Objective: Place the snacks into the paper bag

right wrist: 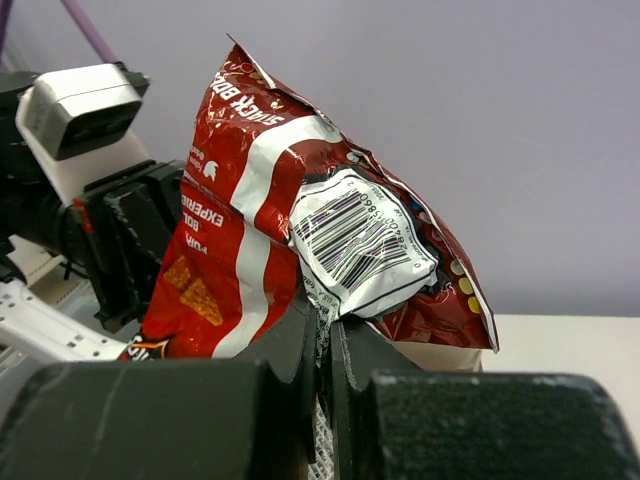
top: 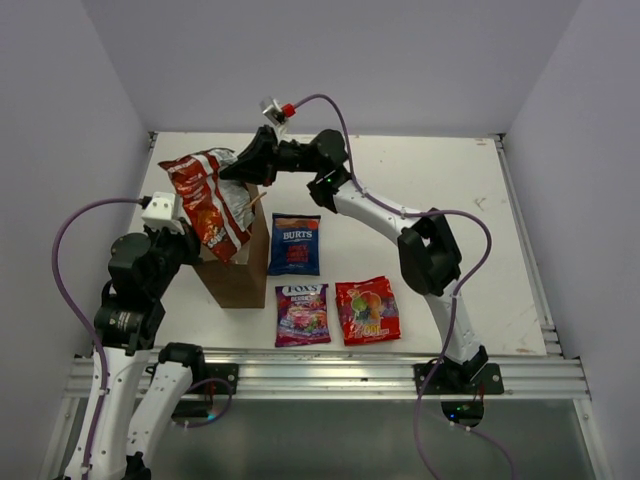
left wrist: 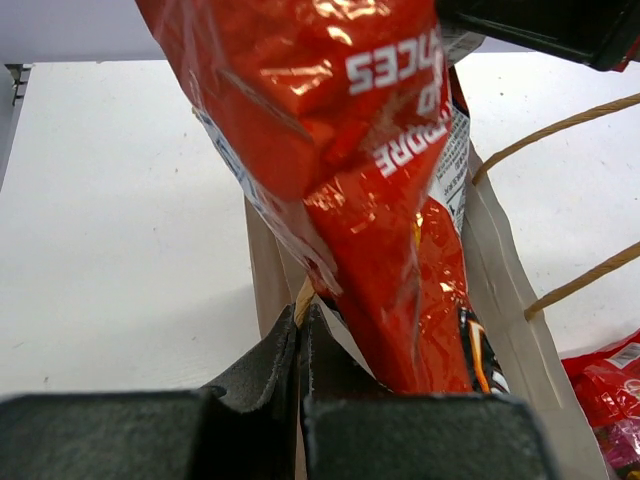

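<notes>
The brown paper bag stands upright at the left of the table. The long red-orange chip bag is tilted with its lower end inside the bag's mouth and most of it still sticking out above. My right gripper is shut on a fold of the chip bag's back. My left gripper is shut on a tan string handle at the paper bag's near rim. The blue Burts packet, the purple Fox's packet and the red sweets packet lie flat on the table to the right of the bag.
The bag's other string handle loops out to the right of its mouth. Pale lavender walls close in the table on the left, back and right. A metal rail runs along the near edge.
</notes>
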You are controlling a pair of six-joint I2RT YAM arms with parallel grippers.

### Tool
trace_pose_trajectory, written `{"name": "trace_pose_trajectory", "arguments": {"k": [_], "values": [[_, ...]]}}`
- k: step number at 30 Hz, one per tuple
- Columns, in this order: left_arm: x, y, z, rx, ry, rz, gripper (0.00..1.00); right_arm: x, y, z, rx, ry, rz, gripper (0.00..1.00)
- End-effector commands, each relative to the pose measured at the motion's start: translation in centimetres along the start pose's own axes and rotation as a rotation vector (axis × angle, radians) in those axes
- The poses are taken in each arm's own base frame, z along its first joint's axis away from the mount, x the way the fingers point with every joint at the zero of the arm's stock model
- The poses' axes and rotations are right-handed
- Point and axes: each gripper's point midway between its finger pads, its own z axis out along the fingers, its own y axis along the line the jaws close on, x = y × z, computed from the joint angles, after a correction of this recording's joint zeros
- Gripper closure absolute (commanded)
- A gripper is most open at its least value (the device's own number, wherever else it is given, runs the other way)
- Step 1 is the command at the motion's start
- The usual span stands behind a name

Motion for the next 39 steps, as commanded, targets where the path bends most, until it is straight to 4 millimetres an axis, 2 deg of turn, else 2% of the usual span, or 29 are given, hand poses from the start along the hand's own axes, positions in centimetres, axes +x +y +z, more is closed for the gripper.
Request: {"name": "trace_pose_trajectory", "arguments": {"k": [1,7,11,21,24,25,26,27,28,31,34,35,39], "values": [[-1.1,-0.2,-0.4,0.006,-0.022,0.016,1.0,-5.4,1.1,0.7,0.049,-0.087,-0.144,1.0],[-1.1,-0.3,-0.5,0.009,-0.024,0.016,1.0,-7.2,0.9,0.6,0.103,-0.126,-0.198,1.0],[-1.2,-0.3,-0.5,0.011,-0.025,0.017,1.0,-7.0,1.0,0.4,0.117,-0.107,-0.219,1.0],[-1.1,-0.3,-0.4,0.014,-0.026,0.018,1.0,-4.6,1.9,-1.2,0.153,0.012,-0.241,0.98],[-1.1,-0.4,-0.4,0.017,-0.026,0.018,1.0,-4.3,2.4,-1.5,0.147,0.023,-0.229,0.71],[-1.0,-0.4,-0.3,0.016,-0.025,0.017,1.0,-4.1,2.4,-1.6,0.151,0.023,-0.224,0.54],[-1.0,-0.4,-0.3,0.016,-0.025,0.017,1.0,-4.4,2.7,-1.6,0.15,0.016,-0.229,0.29],[-1.0,-0.4,-0.3,0.016,-0.025,0.017,1.0,-4.7,2.9,-1.5,0.143,0.013,-0.231,0.08],[-1.1,-0.4,-0.3,0.016,-0.026,0.018,1.0,-5.4,3.3,-1.4,0.136,0.004,-0.244,0.01],[-1.1,-0.3,-0.4,0.014,-0.028,0.018,1.0,-7.2,4.3,-1.0,0.124,-0.025,-0.254,0.01],[-1.1,-0.3,-0.4,0.013,-0.028,0.018,1.0,-9.6,5.9,-0.8,0.113,-0.065,-0.281,0.01],[-1.1,-0.3,-0.4,0.011,-0.03,0.018,1.0,-11.0,7.0,-0.8,0.108,-0.081,-0.301,0.01],[-1.2,-0.3,-0.5,0.012,-0.034,0.018,1.0,-13.0,8.3,-1.9,0.223,-0.016,-0.312,0.01]]}}
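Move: The red crisp packet is still pinched in the right hand, its lower end in the paper bag's mouth. The middle of that mouth lies about 5 cm back, 2 cm left and 13 cm below the right hand. On the table, some 36 cm lower than this hand, the Burts packet lies about 11 cm right and 4 cm farther out; the Fox's packet is 13 cm right and 15 cm back. From the left hand the mouth is about 6 cm right, 3 cm ahead and slightly below. The red crisp packet is let go over the paper bag: the right hand carries it some 2 cm forward, then back and to the right with small rises and dips, turning about 10 degrees clockwise, and opens its fingers wide. The emptied hand then climbs about 4 cm, drifting right and slightly back, while the left hand stays still, keeping its pinch at the bag's left rim. ##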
